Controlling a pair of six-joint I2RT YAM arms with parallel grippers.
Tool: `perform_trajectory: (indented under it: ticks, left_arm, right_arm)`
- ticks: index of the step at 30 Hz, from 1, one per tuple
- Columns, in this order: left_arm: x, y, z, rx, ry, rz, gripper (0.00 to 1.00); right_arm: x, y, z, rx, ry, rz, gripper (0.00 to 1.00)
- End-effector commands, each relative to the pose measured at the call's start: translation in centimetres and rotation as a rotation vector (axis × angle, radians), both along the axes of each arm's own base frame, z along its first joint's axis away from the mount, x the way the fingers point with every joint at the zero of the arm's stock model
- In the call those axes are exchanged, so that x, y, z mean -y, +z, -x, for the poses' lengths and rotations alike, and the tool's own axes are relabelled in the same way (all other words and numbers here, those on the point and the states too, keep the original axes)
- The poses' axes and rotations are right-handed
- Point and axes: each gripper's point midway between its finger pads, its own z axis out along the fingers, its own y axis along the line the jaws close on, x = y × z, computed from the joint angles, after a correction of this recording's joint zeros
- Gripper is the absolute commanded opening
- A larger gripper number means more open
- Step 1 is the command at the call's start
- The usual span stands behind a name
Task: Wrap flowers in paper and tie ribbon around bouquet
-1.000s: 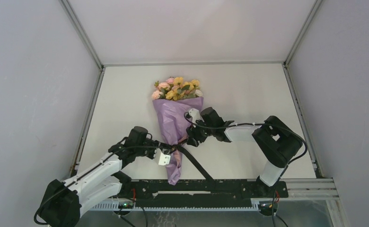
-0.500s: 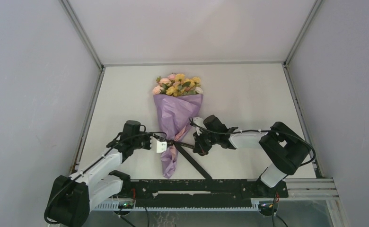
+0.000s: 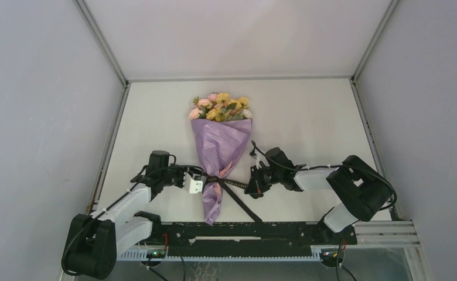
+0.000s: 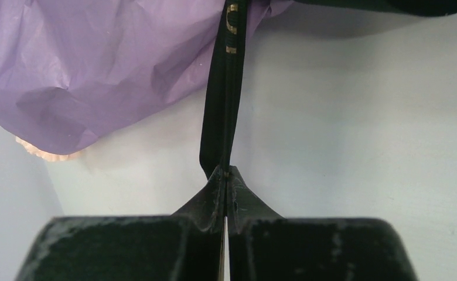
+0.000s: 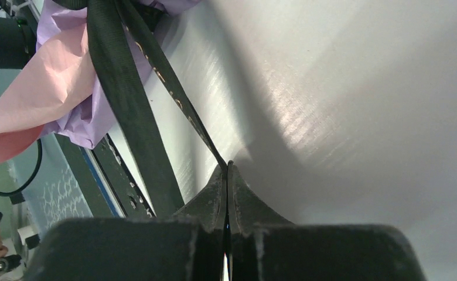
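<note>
The bouquet lies along the middle of the table, with the flowers [image 3: 220, 107] at the far end above a tapered cone of lilac paper [image 3: 221, 143]. The black ribbon [image 3: 215, 179] circles the cone's narrow waist. My left gripper [image 3: 198, 179] sits just left of the waist, shut on a ribbon loop [image 4: 223, 117] beside the paper [image 4: 97, 64]. My right gripper [image 3: 252, 188] is right of the waist, shut on another ribbon strand [image 5: 182, 108] that runs taut to the paper [image 5: 79, 117]. A loose ribbon tail [image 3: 244, 205] trails toward the near edge.
A black mounting rail [image 3: 261, 231] spans the near edge of the table. Grey walls with metal frame bars [image 3: 106, 50] close in the left, right and far sides. The white tabletop [image 3: 314, 117] stretches to either side of the bouquet.
My right gripper has shut on the ribbon and drawn right and nearer. My left gripper has pulled back left. The ribbon now runs tight across the cone's waist, and the bouquet's near end lies slightly further left.
</note>
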Motion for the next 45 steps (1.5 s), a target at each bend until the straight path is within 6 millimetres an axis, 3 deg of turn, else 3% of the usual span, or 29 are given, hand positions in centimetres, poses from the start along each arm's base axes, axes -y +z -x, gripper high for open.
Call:
perform_trajectory:
  ticks: [1, 12, 15, 17, 18, 20, 21, 22, 23, 25, 26, 27, 28, 30, 32, 34, 37, 39, 45]
  left_arm:
    - [-3.6, -0.8, -0.7, 0.026, 0.099, -0.104, 0.00]
    - [-3.5, -1.6, 1.5, -0.033, 0.099, -0.083, 0.00]
    - [-2.4, -1.0, 2.4, -0.057, 0.080, -0.052, 0.00]
    - [-1.4, -0.7, 3.1, -0.065, 0.055, -0.044, 0.01]
    - [-0.9, -0.6, 3.5, -0.067, 0.036, -0.040, 0.11]
    - [0.1, -0.2, 4.6, -0.083, -0.008, -0.028, 0.54]
    - [0.4, 0.2, 5.0, -0.089, -0.018, -0.018, 0.72]
    - [0.6, 0.6, 5.5, -0.101, -0.021, -0.003, 0.93]
    - [0.6, 1.2, 5.7, -0.107, -0.008, 0.013, 0.99]
    - [0.6, 3.4, 4.8, -0.088, 0.098, 0.091, 1.00]
    - [0.8, 5.3, 3.7, -0.058, 0.186, 0.172, 1.00]
    - [0.8, 7.5, 2.6, -0.048, 0.305, 0.288, 1.00]
    - [0.7, 10.0, 1.6, -0.046, 0.417, 0.425, 1.00]
    - [-0.5, 15.2, -0.2, -0.054, 0.647, 0.750, 1.00]
    - [-3.1, 19.4, -1.3, -0.030, 0.863, 1.046, 1.00]
    - [-5.9, 21.3, -1.6, 0.016, 1.034, 1.252, 1.00]
    - [-11.0, 21.3, -1.3, 0.156, 1.312, 1.429, 1.00]
    - [-13.4, 19.8, -0.9, 0.216, 1.456, 1.485, 1.00]
    - [-15.1, 13.4, -0.4, 0.214, 1.628, 1.464, 1.00]
  right_arm:
    - [3.3, -2.5, 2.5, -0.146, -0.059, 0.113, 0.00]
    - [3.0, -1.4, 1.9, -0.101, -0.048, 0.105, 0.00]
    - [1.6, 0.2, 1.2, -0.020, 0.018, 0.108, 0.00]
    - [-0.1, 2.8, 0.2, 0.064, 0.079, 0.078, 0.12]
    - [-0.9, 4.2, -0.4, 0.090, 0.098, 0.048, 0.19]
    - [-1.7, 7.1, -1.6, 0.143, 0.125, 0.007, 0.43]
    - [-1.6, 8.5, -2.5, 0.167, 0.122, 0.001, 0.64]
    - [-1.3, 10.1, -3.4, 0.197, 0.108, -0.007, 0.93]
    - [-0.5, 11.8, -4.5, 0.224, 0.079, -0.019, 0.99]
    - [1.8, 16.4, -7.2, 0.294, -0.020, -0.077, 1.00]
    - [4.4, 18.8, -9.5, 0.337, -0.124, -0.106, 1.00]
    - [5.8, 21.2, -10.2, 0.389, -0.183, -0.143, 1.00]
    - [8.7, 23.4, -11.9, 0.443, -0.303, -0.163, 1.00]
    - [16.6, 27.0, -14.8, 0.555, -0.633, -0.164, 1.00]
    - [23.3, 29.2, -15.1, 0.626, -0.926, -0.142, 1.00]
    - [27.9, 29.9, -14.4, 0.666, -1.100, -0.124, 1.00]
    - [31.1, 29.3, -13.2, 0.669, -1.253, -0.075, 1.00]
    - [32.0, 28.6, -12.7, 0.676, -1.309, -0.033, 1.00]
    - [33.5, 25.6, -11.6, 0.662, -1.414, 0.030, 1.00]
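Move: Both hands are already shut on the ribbon, on either side of the knot at the bouquet's waist. From the left hand the knot lies about 10 cm right, 3 cm back and 1 cm lower, the flower heads some 25 cm ahead and 10 cm right. From the right hand the knot is about 12 cm left, 3 cm ahead and 1 cm higher; the loose ribbon tail's middle lies about 5 cm back and 3 cm left, a couple of centimetres lower. Easing back about 2 cm with its pinch kept, the left hand then opens wide, lets go of the ribbon loop, backs off a little more, and climbs forward and left, turning strongly counter-clockwise and rolling. The right hand holds nearly still, opens to free its ribbon end, then sweeps up, some 30 cm right and forward, away from the bouquet, turning clockwise and tipping its fingers up; both sink slightly at the end. ##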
